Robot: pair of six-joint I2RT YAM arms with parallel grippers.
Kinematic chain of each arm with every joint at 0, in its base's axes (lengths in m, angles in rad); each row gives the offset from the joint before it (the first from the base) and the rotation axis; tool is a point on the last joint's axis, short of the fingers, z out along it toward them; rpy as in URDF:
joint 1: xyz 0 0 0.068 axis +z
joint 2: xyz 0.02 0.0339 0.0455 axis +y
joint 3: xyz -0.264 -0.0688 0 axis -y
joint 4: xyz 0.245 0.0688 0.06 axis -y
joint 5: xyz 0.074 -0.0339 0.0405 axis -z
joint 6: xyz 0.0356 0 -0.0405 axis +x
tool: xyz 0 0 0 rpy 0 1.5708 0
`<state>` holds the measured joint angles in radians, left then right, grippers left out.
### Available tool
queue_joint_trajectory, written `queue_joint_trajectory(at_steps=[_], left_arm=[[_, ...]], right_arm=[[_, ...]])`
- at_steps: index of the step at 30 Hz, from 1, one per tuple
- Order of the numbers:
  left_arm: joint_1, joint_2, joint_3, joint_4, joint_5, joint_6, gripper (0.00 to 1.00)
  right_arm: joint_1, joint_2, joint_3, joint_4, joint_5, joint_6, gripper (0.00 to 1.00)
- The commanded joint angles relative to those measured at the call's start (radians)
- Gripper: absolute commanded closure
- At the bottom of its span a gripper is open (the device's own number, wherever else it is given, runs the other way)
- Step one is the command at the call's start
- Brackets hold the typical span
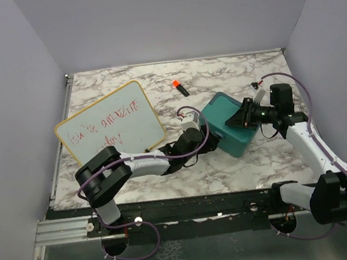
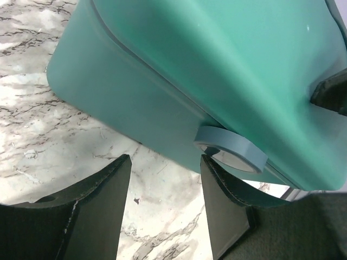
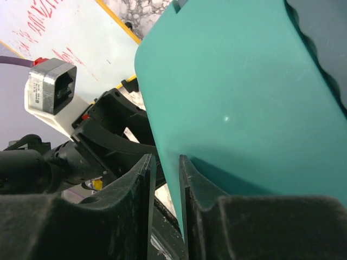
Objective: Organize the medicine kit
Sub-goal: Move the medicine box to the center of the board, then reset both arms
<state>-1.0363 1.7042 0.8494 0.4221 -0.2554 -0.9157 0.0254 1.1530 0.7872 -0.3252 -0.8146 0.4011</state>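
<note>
The teal medicine kit (image 1: 229,123) sits mid-table, its lid down in the top view. My left gripper (image 1: 194,139) is at its left side, open, with only marble between the fingers (image 2: 165,162). A round blue latch sits by the right fingertip on the kit's wall (image 2: 217,59). My right gripper (image 1: 242,117) reaches in from the right. Its jaws (image 3: 167,162) stand a little apart above the top of the teal lid (image 3: 233,97), with a gap on the left side.
A yellow-framed whiteboard (image 1: 107,125) with red writing lies at the left. An orange-capped marker (image 1: 180,88) lies behind the kit. The left arm's wrist and white camera block (image 3: 51,92) show just beyond the lid in the right wrist view.
</note>
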Motion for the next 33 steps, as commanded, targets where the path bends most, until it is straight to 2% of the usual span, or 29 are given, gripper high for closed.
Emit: queue_joint_trajectory(at_steps=[1, 10, 15, 23, 28, 33], left_arm=[[0.004, 0.026, 0.064, 0.032, -0.004, 0.016, 0.44], [0.004, 0.106, 0.167, 0.033, 0.023, 0.040, 0.44], [0.004, 0.178, 0.250, 0.033, 0.045, 0.042, 0.44], [0.005, 0.229, 0.351, 0.032, 0.089, 0.089, 0.43], [0.005, 0.138, 0.275, 0.031, 0.101, 0.120, 0.43], [0.025, -0.051, 0.136, -0.005, 0.077, 0.185, 0.37]], right_arm=[[0.006, -0.035, 0.057, -0.127, 0.108, 0.016, 0.67], [0.006, -0.161, 0.114, -0.166, 0.271, 0.066, 0.57], [0.005, -0.250, 0.115, -0.168, 0.362, 0.093, 0.56], [0.005, -0.343, 0.090, -0.143, 0.386, 0.135, 0.56], [0.006, -0.371, 0.076, -0.146, 0.382, 0.119, 0.54], [0.006, -0.372, 0.052, -0.151, 0.346, 0.108, 0.51]])
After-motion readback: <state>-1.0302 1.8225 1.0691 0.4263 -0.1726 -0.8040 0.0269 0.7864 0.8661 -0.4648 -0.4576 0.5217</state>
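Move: The closed medicine box lies right in front of the left fingers, its latch side facing them; its middle is about 6 cm to the right and 5 cm ahead, at roughly the same height. From the left hand the orange-capped marker lies some 21 cm ahead and 12 cm to the left, and the whiteboard's middle about 44 cm left and 9 cm ahead. The right hand hangs over the lid, the box's middle about 6 cm below and a centimetre to its right. With its half-open fingers at the latch side, the left hand pushes the medicine box to the right and somewhat forward, about 7 cm, rising a little, then backs off to the left by some 2 cm, still rising. The right hand lifts clear of the lid, up 8–9 cm and about 4 cm right, opening its fingers further and turning some 20 degrees clockwise. ##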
